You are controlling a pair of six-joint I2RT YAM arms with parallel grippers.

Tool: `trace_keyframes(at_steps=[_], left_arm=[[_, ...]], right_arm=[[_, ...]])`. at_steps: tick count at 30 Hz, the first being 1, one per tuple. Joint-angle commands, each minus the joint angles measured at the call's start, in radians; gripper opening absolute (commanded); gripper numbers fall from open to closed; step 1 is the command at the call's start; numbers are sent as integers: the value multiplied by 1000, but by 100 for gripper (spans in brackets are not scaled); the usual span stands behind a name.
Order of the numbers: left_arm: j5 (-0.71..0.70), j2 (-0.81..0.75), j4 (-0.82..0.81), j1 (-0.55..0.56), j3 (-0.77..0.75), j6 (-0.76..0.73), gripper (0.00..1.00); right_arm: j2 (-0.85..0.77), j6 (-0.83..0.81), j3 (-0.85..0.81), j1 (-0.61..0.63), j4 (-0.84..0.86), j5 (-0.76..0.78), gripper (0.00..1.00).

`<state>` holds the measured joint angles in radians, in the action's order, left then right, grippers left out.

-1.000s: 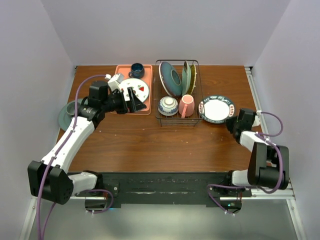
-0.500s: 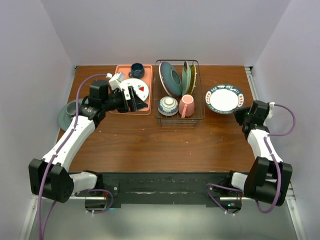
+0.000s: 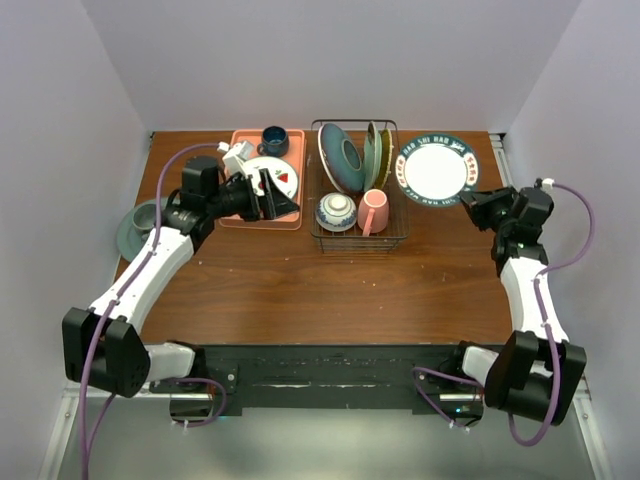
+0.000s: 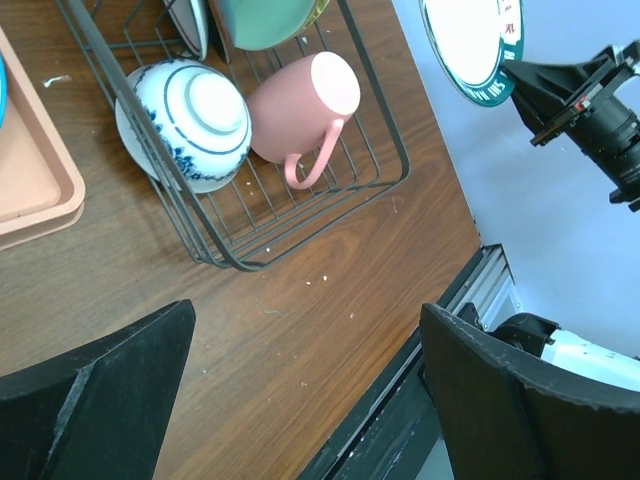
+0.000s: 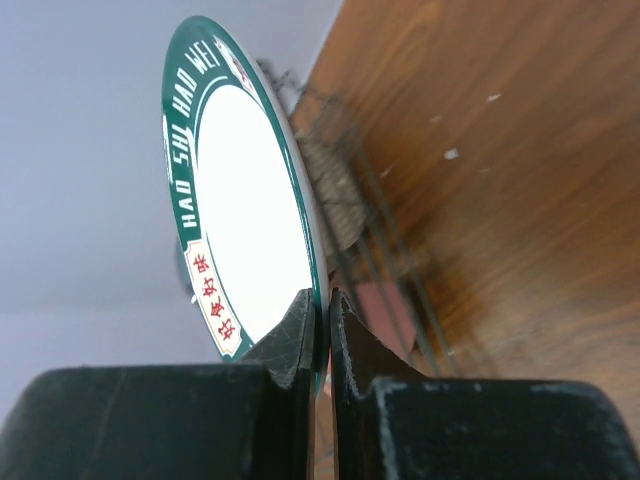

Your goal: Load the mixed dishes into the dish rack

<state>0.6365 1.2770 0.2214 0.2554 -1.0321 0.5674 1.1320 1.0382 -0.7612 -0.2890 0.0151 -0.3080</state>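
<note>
The dark wire dish rack (image 3: 358,246) holds a pink mug (image 3: 374,210), a blue-and-white bowl (image 3: 336,210), an upright blue-grey plate (image 3: 340,157) and a yellow plate (image 3: 377,152). My right gripper (image 3: 470,200) is shut on the rim of a green-rimmed white plate (image 3: 435,170), which hangs tilted up in the air at the rack's right side. In the right wrist view both fingers pinch that plate (image 5: 245,230) at its lower edge. My left gripper (image 3: 275,198) stands open over the pink tray (image 3: 245,138), above a white plate with red marks (image 3: 278,176).
A dark blue mug (image 3: 273,140) stands at the back of the tray. At the table's left edge a teal-grey plate (image 3: 128,232) lies with a bowl on it. The left wrist view shows the mug (image 4: 300,105) and bowl (image 4: 185,120) in the rack's near corner.
My right arm has lifted the green-rimmed plate off the table beside the rack, carried it toward the back and tilted it upright. The left gripper has barely shifted.
</note>
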Motion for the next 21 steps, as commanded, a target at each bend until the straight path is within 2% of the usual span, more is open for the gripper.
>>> trace_keyframes(at_steps=[1, 5, 9, 13, 16, 21], left_arm=[[61, 19, -117, -2, -75, 25, 100], [81, 50, -206, 2, -100, 37, 100], [84, 81, -315, 11, -134, 49, 100], [37, 120, -326, 13, -200, 23, 100], [19, 143, -321, 13, -253, 0, 100], [-1, 156, -341, 13, -261, -11, 100]], right_arm=[[8, -47, -115, 10, 140, -242, 0], [14, -110, -199, 79, 51, -287, 0], [23, -133, -257, 203, -6, -255, 0], [17, -49, -241, 330, 46, -226, 0], [26, -27, -253, 388, 52, -206, 0], [51, -24, -291, 441, 34, -229, 0]])
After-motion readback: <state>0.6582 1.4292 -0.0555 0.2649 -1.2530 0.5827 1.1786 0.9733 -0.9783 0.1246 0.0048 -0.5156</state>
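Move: My right hand holds the green-rimmed plate by its edge. The dish rack's middle lies some 27 cm to this hand's left, 13 cm ahead and 15 cm below; in the rack the pink mug sits about 23 cm left and 4 cm ahead, the blue bowl some 11 cm left of the mug. From my empty left hand the plate's middle is roughly 40 cm right, 10 cm ahead, near level. My right hand swings the pinched plate left about 18 cm towards the rack and my left hand, climbing some 8 cm in the first half and then staying level while it turns counter-clockwise about 35 degrees. Fingers wide open, my left hand rises 9 cm and goes 6 cm forward to meet it, tilting up nearly 20 degrees. ##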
